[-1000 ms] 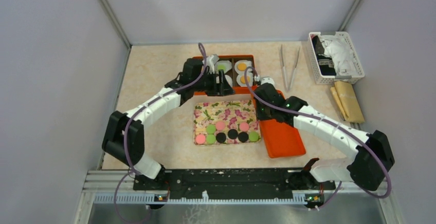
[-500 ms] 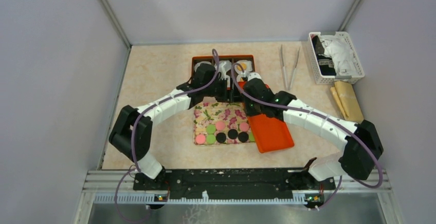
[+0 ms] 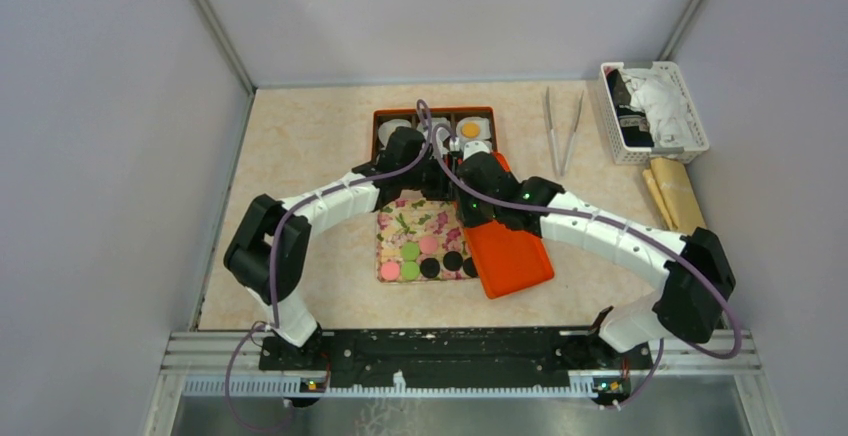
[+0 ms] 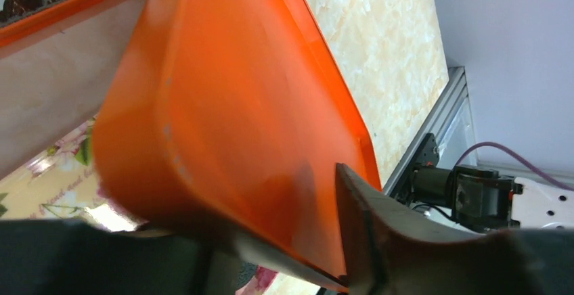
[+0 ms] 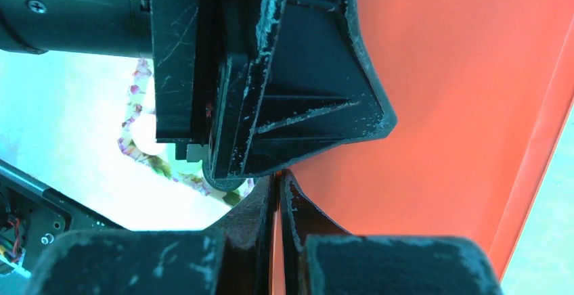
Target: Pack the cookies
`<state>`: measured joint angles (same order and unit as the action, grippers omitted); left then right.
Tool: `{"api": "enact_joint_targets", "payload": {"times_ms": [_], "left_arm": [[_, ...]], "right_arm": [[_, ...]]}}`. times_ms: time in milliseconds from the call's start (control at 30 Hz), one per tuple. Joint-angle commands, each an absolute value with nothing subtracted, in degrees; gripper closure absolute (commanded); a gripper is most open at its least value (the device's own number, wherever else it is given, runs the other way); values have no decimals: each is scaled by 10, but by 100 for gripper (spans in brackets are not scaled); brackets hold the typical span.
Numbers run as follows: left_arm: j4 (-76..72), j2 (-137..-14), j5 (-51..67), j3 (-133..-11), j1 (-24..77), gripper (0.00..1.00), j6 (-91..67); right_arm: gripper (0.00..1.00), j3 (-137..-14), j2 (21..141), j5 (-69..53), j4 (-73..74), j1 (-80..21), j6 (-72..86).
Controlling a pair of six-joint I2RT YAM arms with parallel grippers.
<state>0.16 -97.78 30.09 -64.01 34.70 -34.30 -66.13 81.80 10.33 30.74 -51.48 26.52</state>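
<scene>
Several cookies (image 3: 428,256), green, pink and black discs, lie in rows on the floral tray (image 3: 420,218). My right gripper (image 3: 468,196) is shut on the rim of an orange lid (image 3: 515,251). The lid hangs tilted over the tray's right edge and hides some of the cookies. In the right wrist view a thin orange edge sits pinched in the right gripper (image 5: 279,176). My left gripper (image 4: 271,207) has its jaws apart, one finger on each side of the lid (image 4: 230,105) at its end. The orange compartment box (image 3: 385,116) stands behind the tray.
White cups (image 3: 470,130) sit in the box compartments. Metal tongs (image 3: 563,131) lie at the back right. A white basket (image 3: 655,111) stands in the far right corner, with a tan bundle (image 3: 680,196) in front of it.
My right gripper has carried the orange lid leftward, over the tray's right side. The left gripper has moved right to the lid's end, and its jaws have narrowed a little.
</scene>
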Motion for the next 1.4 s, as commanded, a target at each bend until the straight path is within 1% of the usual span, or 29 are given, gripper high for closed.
{"api": "enact_joint_targets", "payload": {"times_ms": [0,67,133,233,367,433,500,633,667,733,833,900,1000,1033,1167,1267,1367], "left_arm": [[-31,-979,296,-646,351,51,-336],[-29,-979,296,-645,351,59,-336],[-25,-978,294,-646,351,61,-336],[-18,-977,290,-647,351,70,-334],[-6,-977,278,-650,351,79,-331],[11,-977,269,-657,351,87,-329],[33,-977,252,-669,351,100,-326],[66,-973,220,-697,351,100,-319],[71,-972,211,-703,351,100,-317],[84,-971,198,-720,349,100,-317],[108,-975,190,-756,343,100,-319],[126,-982,199,-787,334,100,-322],[163,-998,209,-852,322,100,-323],[177,-1003,209,-879,319,100,-322],[242,-1028,205,-991,304,100,-316],[300,-1059,233,-1094,277,100,-320],[330,-1073,273,-1135,237,100,-334]], "right_arm": [[100,-694,821,96,272,-524,252],[100,-693,821,100,269,-524,249],[100,-693,821,102,266,-524,246],[100,-697,823,106,265,-524,242],[99,-710,820,113,269,-525,237],[94,-716,813,131,277,-528,230],[85,-724,804,153,287,-534,219],[70,-727,778,183,300,-540,211],[67,-724,767,186,300,-540,212],[59,-716,743,185,295,-540,212],[53,-704,715,183,295,-542,202],[52,-693,702,196,298,-552,177],[52,-679,690,257,312,-586,134],[52,-676,686,292,315,-600,123],[51,-663,678,350,320,-642,89],[51,-652,671,383,311,-675,71],[49,-638,663,399,295,-687,53]]}}
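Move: The orange lid's corner sits between the left hand's open fingers, with the lid's middle about 8 cm back, 8 cm right and 1 cm below that hand. The right hand still pinches the lid's left edge; its middle lies some 7 cm to that hand's right and 1 cm back, 1 cm lower. From the left hand, the cookie box is roughly 10 cm ahead, 5 cm left and 12 cm down; the cookie tray is 9 cm back, 4 cm left and 13 cm down. The lid passes from hand to hand: the left fingers close on its corner while that hand stays nearly put, then the right hand opens to about half and comes off its edge, rising nearly 10 cm before easing back and down, its fingers tipping up some 25 degrees. Keeping the pinch, the left hand then speeds up and forward, about 14 cm up and 11 cm forward, turning slightly counter-clockwise. ##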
